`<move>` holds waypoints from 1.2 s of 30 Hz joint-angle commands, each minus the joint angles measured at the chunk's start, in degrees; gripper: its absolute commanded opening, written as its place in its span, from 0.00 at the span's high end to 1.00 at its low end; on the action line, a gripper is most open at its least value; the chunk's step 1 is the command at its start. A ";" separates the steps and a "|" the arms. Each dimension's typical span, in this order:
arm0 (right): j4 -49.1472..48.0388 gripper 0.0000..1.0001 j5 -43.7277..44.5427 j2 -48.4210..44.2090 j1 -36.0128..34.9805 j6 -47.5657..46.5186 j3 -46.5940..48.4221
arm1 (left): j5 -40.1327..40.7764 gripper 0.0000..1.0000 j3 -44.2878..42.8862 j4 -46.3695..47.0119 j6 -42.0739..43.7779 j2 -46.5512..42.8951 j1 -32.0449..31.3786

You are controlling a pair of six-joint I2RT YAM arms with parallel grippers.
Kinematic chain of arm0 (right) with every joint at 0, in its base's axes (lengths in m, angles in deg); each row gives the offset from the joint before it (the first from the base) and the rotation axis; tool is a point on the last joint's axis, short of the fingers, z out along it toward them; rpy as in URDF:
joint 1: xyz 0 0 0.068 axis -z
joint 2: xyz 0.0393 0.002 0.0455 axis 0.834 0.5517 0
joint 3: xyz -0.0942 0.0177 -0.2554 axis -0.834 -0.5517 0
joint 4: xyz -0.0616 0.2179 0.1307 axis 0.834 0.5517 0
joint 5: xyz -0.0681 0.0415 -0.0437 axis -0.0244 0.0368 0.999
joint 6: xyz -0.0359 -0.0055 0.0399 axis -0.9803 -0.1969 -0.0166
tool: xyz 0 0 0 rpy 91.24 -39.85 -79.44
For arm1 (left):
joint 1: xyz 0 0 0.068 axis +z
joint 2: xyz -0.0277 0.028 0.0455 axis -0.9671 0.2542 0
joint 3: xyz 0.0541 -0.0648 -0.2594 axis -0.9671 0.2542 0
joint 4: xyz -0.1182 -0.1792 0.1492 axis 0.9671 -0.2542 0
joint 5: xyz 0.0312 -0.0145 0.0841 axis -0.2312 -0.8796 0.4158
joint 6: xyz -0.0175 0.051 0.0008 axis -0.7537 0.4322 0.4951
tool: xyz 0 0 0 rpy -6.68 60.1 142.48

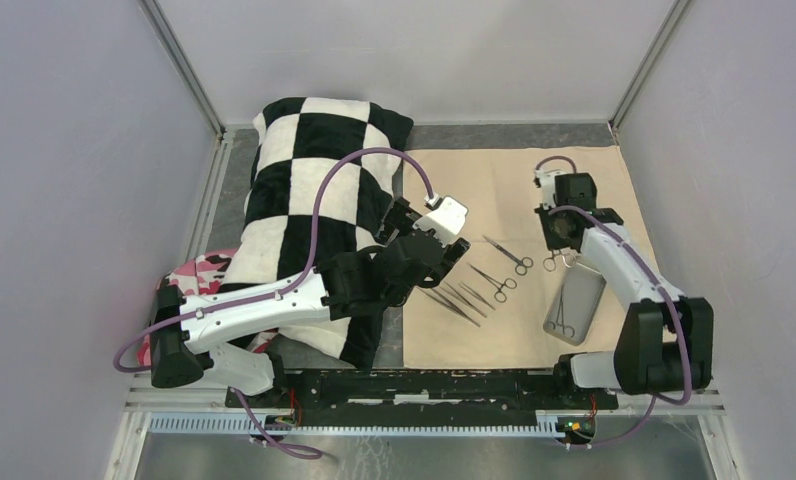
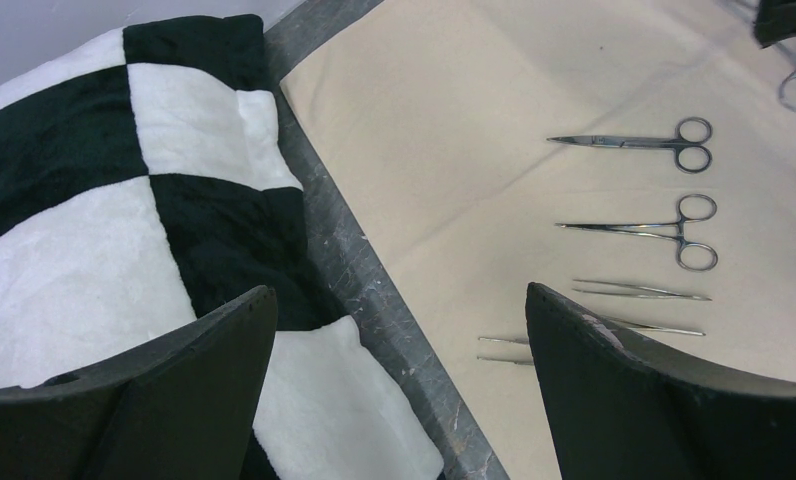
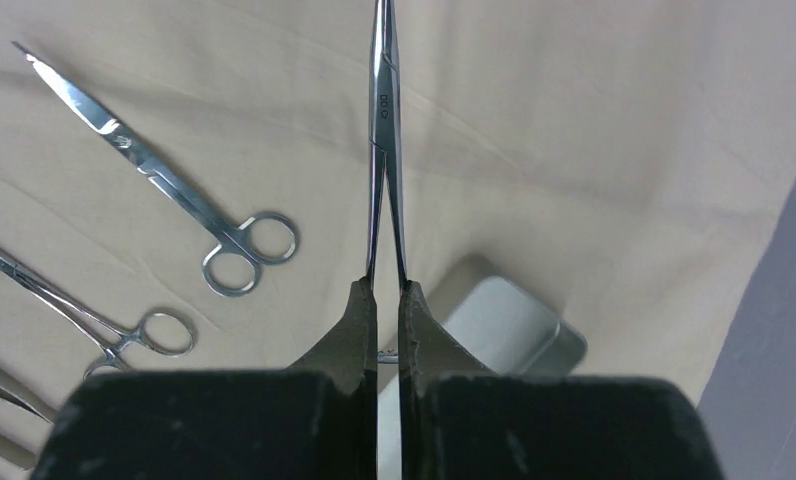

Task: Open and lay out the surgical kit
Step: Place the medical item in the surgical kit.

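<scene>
The beige cloth wrap lies spread open on the table. On it lie scissors, scissor-handled forceps and thin tweezers. The grey metal tray sits at the cloth's right with one more instrument inside. My right gripper is shut on a pair of forceps just above the tray's far end. My left gripper is open and empty, hovering over the cloth's left edge, with the tweezers and forceps to its right.
A black-and-white checkered pillow lies left of the cloth, under my left arm. A pink camouflage cloth pokes out at its near left. Grey walls close in the table on three sides.
</scene>
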 commanded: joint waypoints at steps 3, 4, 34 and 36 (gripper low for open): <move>-8.92 1.00 -1.56 7.86 -6.31 -15.10 3.44 | 0.64 0.00 -0.06 2.67 1.68 -1.31 -0.30; -9.06 1.00 -0.57 9.88 -7.33 -17.51 4.13 | 0.64 0.00 0.01 2.66 1.77 -1.38 -0.32; -15.83 1.00 -2.66 28.39 -9.73 -32.19 9.60 | 0.84 0.00 0.50 3.35 1.95 -1.58 0.13; -16.44 0.99 -2.44 29.00 -9.76 -32.19 9.15 | 0.79 0.00 0.55 3.32 1.95 -1.45 0.28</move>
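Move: The right hand already holds forceps from the tray. They are to go on a bare strip of cloth about 10 cm ahead of this hand, 8 cm to its left and 9 cm below. The scissors lie some 4 cm ahead and 13 cm left, and the ring-handled clamp about 5 cm back and 17 cm left. The tray sits roughly 11 cm back and 5 cm right. From the idle left hand the strip is about 16 cm ahead, 27 cm right and 25 cm below. Carry the forceps forward with the right hand, about 8 cm, sinking nearly as far and drawing some 5 cm left, away from the tray and down to the bare cloth beyond the scissors. Move fast at first, then ease in. On the way, turn the wrist roughly 35 degrees counter-clockwise and let its left side dip, keeping the fingers shut on the handle shanks. ##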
